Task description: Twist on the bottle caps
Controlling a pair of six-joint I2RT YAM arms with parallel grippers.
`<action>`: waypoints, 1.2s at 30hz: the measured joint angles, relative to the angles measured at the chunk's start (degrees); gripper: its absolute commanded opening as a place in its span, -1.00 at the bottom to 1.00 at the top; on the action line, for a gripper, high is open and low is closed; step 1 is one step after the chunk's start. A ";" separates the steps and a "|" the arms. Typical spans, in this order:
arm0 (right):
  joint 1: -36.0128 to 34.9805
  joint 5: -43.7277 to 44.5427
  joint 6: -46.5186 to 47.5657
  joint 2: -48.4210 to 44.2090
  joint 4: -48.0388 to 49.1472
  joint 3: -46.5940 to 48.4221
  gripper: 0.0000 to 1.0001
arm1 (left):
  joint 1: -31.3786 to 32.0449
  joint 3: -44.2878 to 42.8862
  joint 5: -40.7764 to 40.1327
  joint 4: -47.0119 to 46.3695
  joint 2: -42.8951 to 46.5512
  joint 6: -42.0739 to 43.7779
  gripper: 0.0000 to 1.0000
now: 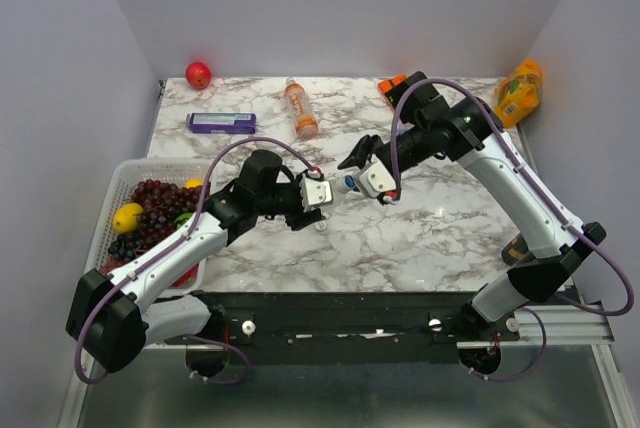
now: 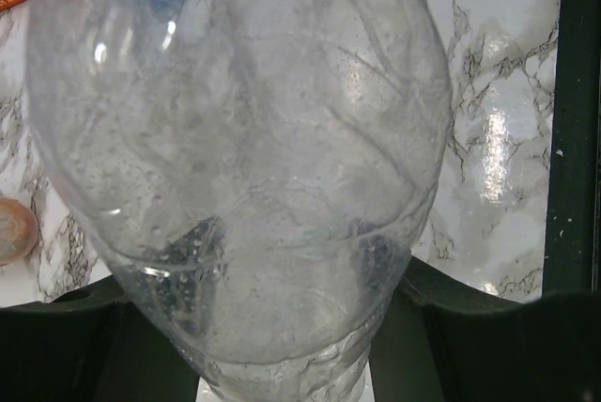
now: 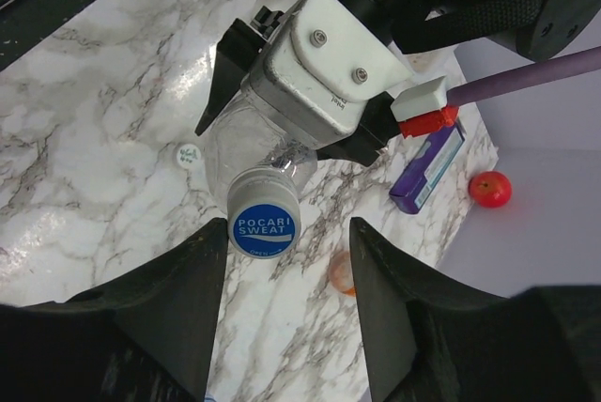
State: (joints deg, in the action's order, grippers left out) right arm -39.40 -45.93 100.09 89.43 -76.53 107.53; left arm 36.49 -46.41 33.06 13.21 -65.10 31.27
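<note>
My left gripper [image 1: 318,194] [image 2: 300,336] is shut on an all-clear bottle [image 2: 244,139] [image 3: 237,144], held level above the marble table. A blue-topped cap [image 3: 264,224] [image 1: 350,184] sits on the bottle's neck. My right gripper [image 1: 360,176] [image 3: 287,266] faces that cap end-on. Its jaws stand open around the cap, which lies close to the left finger [image 3: 178,299] with a gap to the other. A whitish cap [image 3: 188,154] [image 1: 321,229] lies on the table below the bottle. A bottle with orange liquid [image 1: 300,109] lies at the back.
A purple box [image 1: 221,122] and a red apple [image 1: 198,74] sit at the back left. A white basket [image 1: 112,210] with fruit stands on the left. A yellow-orange pouch [image 1: 520,91] is at the back right, and a dark can [image 1: 514,248] stands by the right arm.
</note>
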 measured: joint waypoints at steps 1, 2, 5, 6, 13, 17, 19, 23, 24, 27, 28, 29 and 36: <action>0.02 0.00 0.22 0.04 -0.15 0.00 0.13 | -0.02 0.00 -0.02 0.04 -0.04 0.15 -1.00; 0.02 0.02 0.37 0.07 -0.28 0.00 0.11 | -0.04 -0.02 -0.02 0.04 -0.07 0.22 -1.00; -0.02 0.02 0.66 0.07 -0.72 0.00 0.04 | -0.04 -0.17 -0.02 0.11 -0.11 0.31 -1.00; -0.02 0.04 0.70 0.07 -0.85 -0.02 0.03 | -0.04 -0.20 -0.02 0.15 -0.15 0.33 -1.00; -0.04 0.04 0.85 0.07 -1.25 -0.81 -0.09 | -0.04 -0.48 -0.42 0.28 -0.72 0.85 -1.00; -0.09 0.02 -0.13 0.31 -1.38 -0.90 -0.36 | -0.04 -0.85 -1.29 0.20 -1.03 2.05 -1.00; -0.09 0.00 -1.33 0.87 -1.44 -0.74 -0.55 | -0.04 -0.85 -2.08 0.28 -1.16 2.71 -1.00; -0.02 -0.02 -10.34 5.29 -2.40 4.52 -0.68 | -0.13 -0.81 -5.86 -0.13 -1.49 2.25 -1.00; 0.11 -0.02 -14.36 6.84 -2.19 6.38 -0.70 | -0.11 -0.61 -8.20 -0.94 -1.44 1.57 -1.00; 1.60 -0.07 -29.77 11.89 -0.90 12.24 -0.99 | 0.66 1.14 -17.51 -5.66 -1.03 -0.35 -1.00; 2.47 -0.22 -36.00 13.53 0.35 13.86 -0.99 | 1.20 1.95 -22.03 -7.89 -0.90 -0.74 -1.00; 3.56 -0.46 -42.23 15.34 0.68 15.63 -0.99 | 1.62 2.45 -25.29 -9.57 -0.90 -0.66 -1.00; 11.85 -8.87 -86.23 24.59 9.88 18.69 -0.99 | 3.23 4.39 -49.05 -22.77 -3.34 11.91 -1.00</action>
State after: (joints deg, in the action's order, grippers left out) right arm -27.55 -54.81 13.87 114.02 -66.65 126.21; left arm 39.72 -42.02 -15.99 -9.56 -68.45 43.18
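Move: The white-and-blue cap sits on the neck of the clear bottle, almost between the right hand's open fingertips: about 1 cm back, 2 cm left and 1 cm below that hand. From the left hand, already gripping the bottle's body, the cap is some 8 cm right, level front to back and 7 cm above. The blue-label bottle stands roughly 18 cm ahead of the right hand, 14 cm to its right and 11 cm below; the small clear piece lies about 3 cm back, 7 cm left and 21 cm below. Settling down about 1 cm, the right hand closes its fingers on the cap and pinches it, then swings some 10 cm forward while rolling about 90 degrees clockwise, looking along its fingers onto the cap. The left hand keeps its grip on the bottle body, sweeping about 12 cm forward and 8 cm left while turning roughly 50 degrees the opposite way. ##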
